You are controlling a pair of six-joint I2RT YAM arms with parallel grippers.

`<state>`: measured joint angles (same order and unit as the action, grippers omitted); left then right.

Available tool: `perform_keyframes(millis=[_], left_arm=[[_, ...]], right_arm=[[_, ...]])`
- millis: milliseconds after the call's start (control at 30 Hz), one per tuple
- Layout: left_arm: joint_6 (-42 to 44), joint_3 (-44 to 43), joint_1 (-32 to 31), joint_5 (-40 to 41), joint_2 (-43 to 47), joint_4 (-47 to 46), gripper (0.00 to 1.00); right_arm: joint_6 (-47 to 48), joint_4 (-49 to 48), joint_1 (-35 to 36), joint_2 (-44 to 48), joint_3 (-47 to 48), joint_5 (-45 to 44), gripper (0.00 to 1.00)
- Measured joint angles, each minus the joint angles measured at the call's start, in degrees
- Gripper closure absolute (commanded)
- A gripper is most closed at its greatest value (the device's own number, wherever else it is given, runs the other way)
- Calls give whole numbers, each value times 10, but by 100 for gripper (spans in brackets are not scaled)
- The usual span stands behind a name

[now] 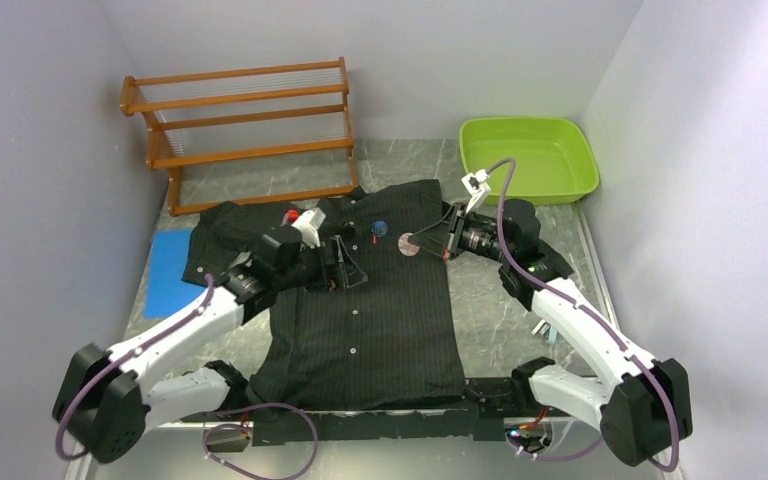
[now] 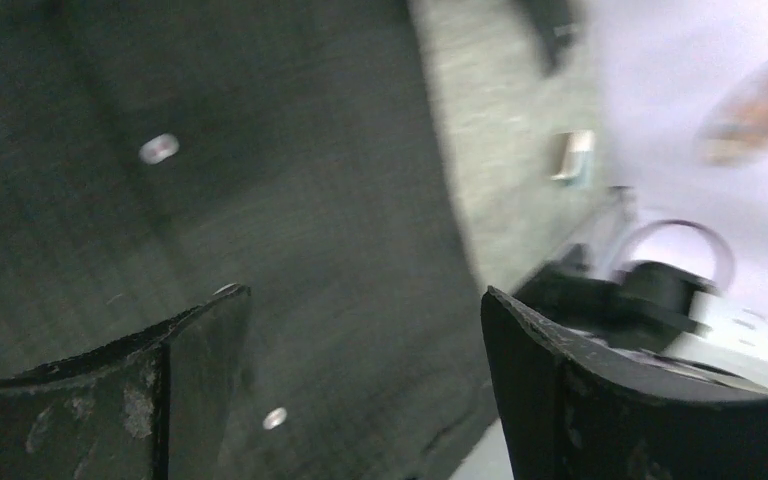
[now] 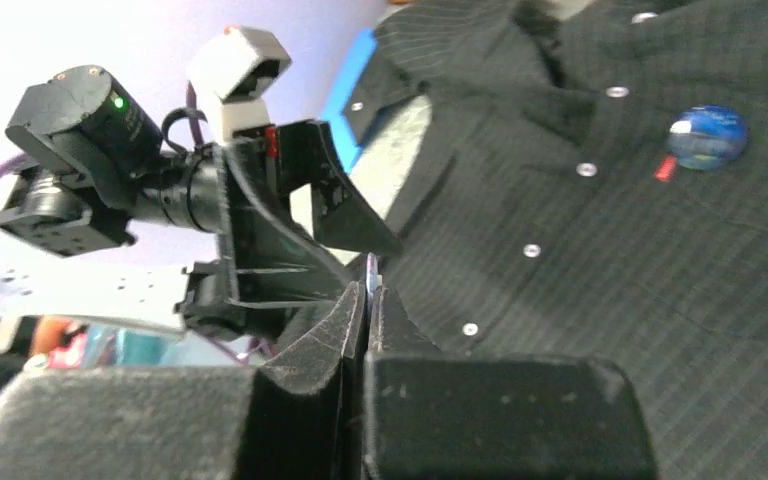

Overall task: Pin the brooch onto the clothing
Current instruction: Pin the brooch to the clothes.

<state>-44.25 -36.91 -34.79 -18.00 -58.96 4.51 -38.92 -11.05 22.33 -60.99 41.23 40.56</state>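
Note:
The clothing (image 1: 380,320) is a black pinstriped shirt lying flat with its collar toward the back. My right gripper (image 1: 422,242) is shut on a round pinkish brooch (image 1: 409,244) just above the shirt's chest. In the right wrist view that brooch (image 3: 370,272) shows edge-on as a thin sliver between the closed jaws (image 3: 368,292). A blue round badge (image 1: 378,228) (image 3: 707,137) lies on the shirt near the placket. My left gripper (image 1: 353,263) (image 2: 362,300) stands open over the shirt front (image 2: 310,200), with nothing between its fingers (image 3: 335,200).
A wooden rack (image 1: 245,130) stands at the back left and a green tub (image 1: 530,158) at the back right. A blue sheet (image 1: 168,268) lies left of the shirt. A small red thing (image 1: 289,215) sits on my left gripper's wrist. White walls close in both sides.

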Motion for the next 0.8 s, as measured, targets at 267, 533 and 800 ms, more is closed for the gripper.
perform_keyframes(millis=[267,533,800], left_arm=[[47,-103,-76,189,-205,184,7],[55,-149,-117,273,-326,234,24],[26,-105,-133,322,-296,223,50]], right_arm=[[68,88,-1,67,-21,-141,100],[99,135,-13,47,-21,-180,100],[120,155,-27,30,-20,-190,100]])
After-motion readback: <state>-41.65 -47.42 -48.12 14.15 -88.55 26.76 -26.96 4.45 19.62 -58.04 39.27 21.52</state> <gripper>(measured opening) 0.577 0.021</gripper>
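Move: The left hand, open and empty, is above the shirt; the cloth it goes for, just left of the button placket, lies some 17 cm below it, about 4 cm to its left and 1 cm back. The nearest button is at that depth too, 2 cm left and 1 cm back, and the blue brooch 17 cm ahead, 3 cm right. From the right hand, which holds the pink brooch at its fingertips, that cloth is roughly 13 cm left, 4 cm back and 25 cm down. The left hand drops fast, about 15 cm onto the shirt beside the placket, tilting some 45 degrees so its wide-open fingers turn from slanting right to pointing down; once low it stops sinking, edges a few centimetres left with its tips at the cloth and draws the fingers in to a little over half open. Meanwhile the right hand keeps the pink brooch pinched and clears out to the right and down, about 6 cm each way and a little forward, swinging clockwise by nearly 20 degrees. ##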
